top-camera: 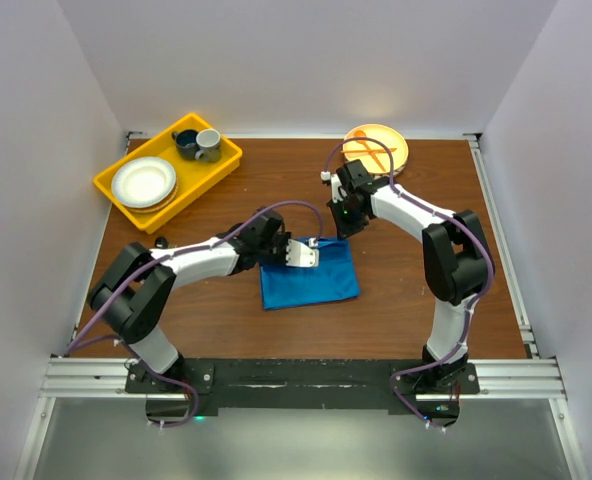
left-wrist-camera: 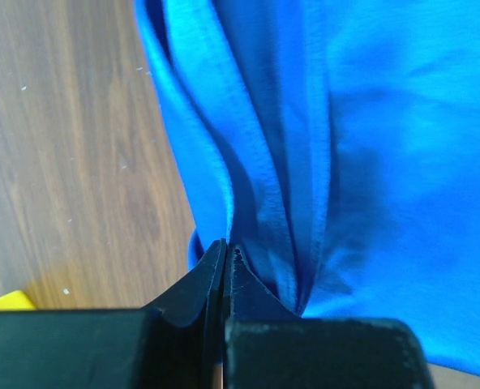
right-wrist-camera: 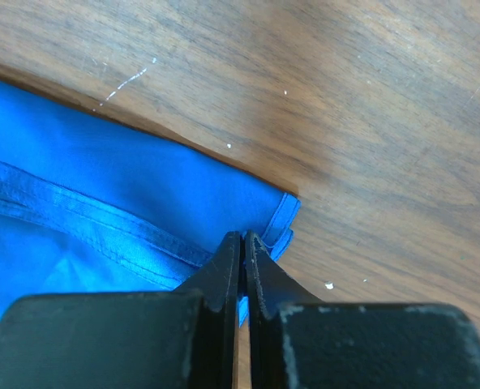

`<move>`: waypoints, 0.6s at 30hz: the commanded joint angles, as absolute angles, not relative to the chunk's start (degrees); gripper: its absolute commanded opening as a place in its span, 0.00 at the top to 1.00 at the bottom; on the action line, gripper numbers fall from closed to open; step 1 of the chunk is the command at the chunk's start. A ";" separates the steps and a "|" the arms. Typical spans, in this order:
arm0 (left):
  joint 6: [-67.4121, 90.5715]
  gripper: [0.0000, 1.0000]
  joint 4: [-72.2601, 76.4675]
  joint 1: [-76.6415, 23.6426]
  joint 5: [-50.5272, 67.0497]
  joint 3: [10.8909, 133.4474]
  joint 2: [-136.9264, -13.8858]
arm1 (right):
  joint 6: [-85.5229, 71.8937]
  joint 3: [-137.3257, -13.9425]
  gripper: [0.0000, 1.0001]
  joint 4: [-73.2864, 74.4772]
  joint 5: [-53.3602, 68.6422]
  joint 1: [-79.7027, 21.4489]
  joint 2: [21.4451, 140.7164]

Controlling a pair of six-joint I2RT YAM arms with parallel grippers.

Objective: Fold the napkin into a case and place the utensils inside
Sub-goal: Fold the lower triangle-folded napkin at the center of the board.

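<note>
The blue napkin (top-camera: pixel 311 285) lies folded into a rough rectangle mid-table, with no case shape in view. My left gripper (top-camera: pixel 313 256) is at its far edge. In the left wrist view its jaws (left-wrist-camera: pixel 226 247) are shut, and bunched folds of the napkin (left-wrist-camera: pixel 386 121) run into the tips. My right gripper (top-camera: pixel 338 228) is at the napkin's far right corner. It is shut and empty (right-wrist-camera: pixel 243 237), with the doubled hem of the napkin (right-wrist-camera: pixel 102 178) under it. The utensils are on the orange plate at the back right.
A yellow tray (top-camera: pixel 198 192) at the back left holds white plates (top-camera: pixel 143 182) and mugs (top-camera: pixel 198 143). An orange plate (top-camera: pixel 394 150) with orange plastic cutlery (top-camera: pixel 369 152) sits at the back right. A small black object (top-camera: pixel 162 241) lies near the tray. White walls enclose the table.
</note>
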State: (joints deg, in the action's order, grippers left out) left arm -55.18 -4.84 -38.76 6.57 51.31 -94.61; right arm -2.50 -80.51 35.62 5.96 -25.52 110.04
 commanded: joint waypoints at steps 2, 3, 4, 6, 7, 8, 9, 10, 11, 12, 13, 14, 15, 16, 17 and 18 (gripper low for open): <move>-56.42 1.00 -8.34 -39.02 13.00 52.91 -89.65 | -1.76 -83.67 0.84 37.00 6.77 -25.14 108.11; -56.34 1.00 -8.78 -39.11 13.27 52.82 -88.95 | -1.76 -83.93 0.81 37.35 6.77 -25.05 108.02; -56.34 1.00 -8.96 -39.02 13.88 52.65 -88.51 | -1.67 -84.63 0.77 37.70 6.94 -24.87 107.76; -56.69 1.00 -9.40 -39.02 14.15 52.38 -87.90 | -1.32 -85.25 0.65 38.93 7.12 -24.61 107.23; -56.69 1.00 -9.40 -39.02 14.67 52.12 -87.63 | -1.06 -85.69 0.62 39.37 7.21 -24.52 106.53; -57.04 1.00 -9.75 -39.02 14.94 52.03 -87.54 | -0.62 -85.87 0.59 39.98 7.38 -24.35 106.09; -56.87 1.00 -9.84 -39.11 15.03 51.77 -87.37 | -0.35 -86.13 0.54 40.25 7.56 -24.26 105.74; -56.60 1.00 -9.76 -39.20 15.12 51.77 -87.19 | -0.35 -86.13 0.53 40.34 7.65 -24.08 104.69; -56.51 1.00 -9.84 -39.37 15.20 51.85 -87.27 | -0.35 -86.13 0.52 40.60 7.91 -24.17 104.33; -56.34 1.00 -10.10 -39.64 15.21 51.94 -87.45 | -0.35 -86.22 0.51 40.69 8.87 -24.17 103.98; -56.16 1.00 -10.19 -39.81 15.21 51.86 -87.45 | -0.35 -86.22 0.51 40.69 9.66 -24.17 103.71; -55.81 1.00 -10.11 -40.25 15.12 51.86 -87.45 | 1.21 -86.13 0.51 40.61 10.54 -24.08 103.45; -55.64 1.00 -10.02 -40.51 15.03 51.42 -87.54 | 1.32 -86.05 0.51 40.61 12.29 -24.08 103.45; -55.46 1.00 -9.93 -40.78 14.77 51.07 -87.54 | 1.41 -85.87 0.52 40.78 13.26 -24.17 103.45; -55.46 1.00 -9.67 -41.39 14.50 50.72 -87.63 | 1.32 -85.70 0.53 40.87 14.05 -24.08 103.62; -55.37 1.00 -9.32 -41.74 14.07 49.76 -87.63 | 1.14 -85.52 0.54 40.96 15.02 -24.17 103.71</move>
State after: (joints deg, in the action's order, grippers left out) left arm -55.55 -10.17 -40.16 13.13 51.22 -88.95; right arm -0.27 -83.74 39.86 9.52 -24.18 105.80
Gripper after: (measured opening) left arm 0.018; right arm 0.480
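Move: The left fingers already pinch the left end of the napkin's far fold. The napkin's middle lies about 3 cm back and 5 cm right of them, 1 cm lower; its near-left corner is 10 cm back and 4 cm left. The right fingers are still shut on the fold's right end, with the napkin's middle some 8 cm back and 6 cm left, and the yellow plate about 18 cm ahead and 7 cm right. Upwards goes the right hand, its fingers first opening to about half and letting go of the fold's right end, then lifting about 4 cm almost straight off it. The left hand keeps its pinch and draws the fold's left end back about 3 cm, up a good 2 cm and a little to the right, turning slightly clockwise. ##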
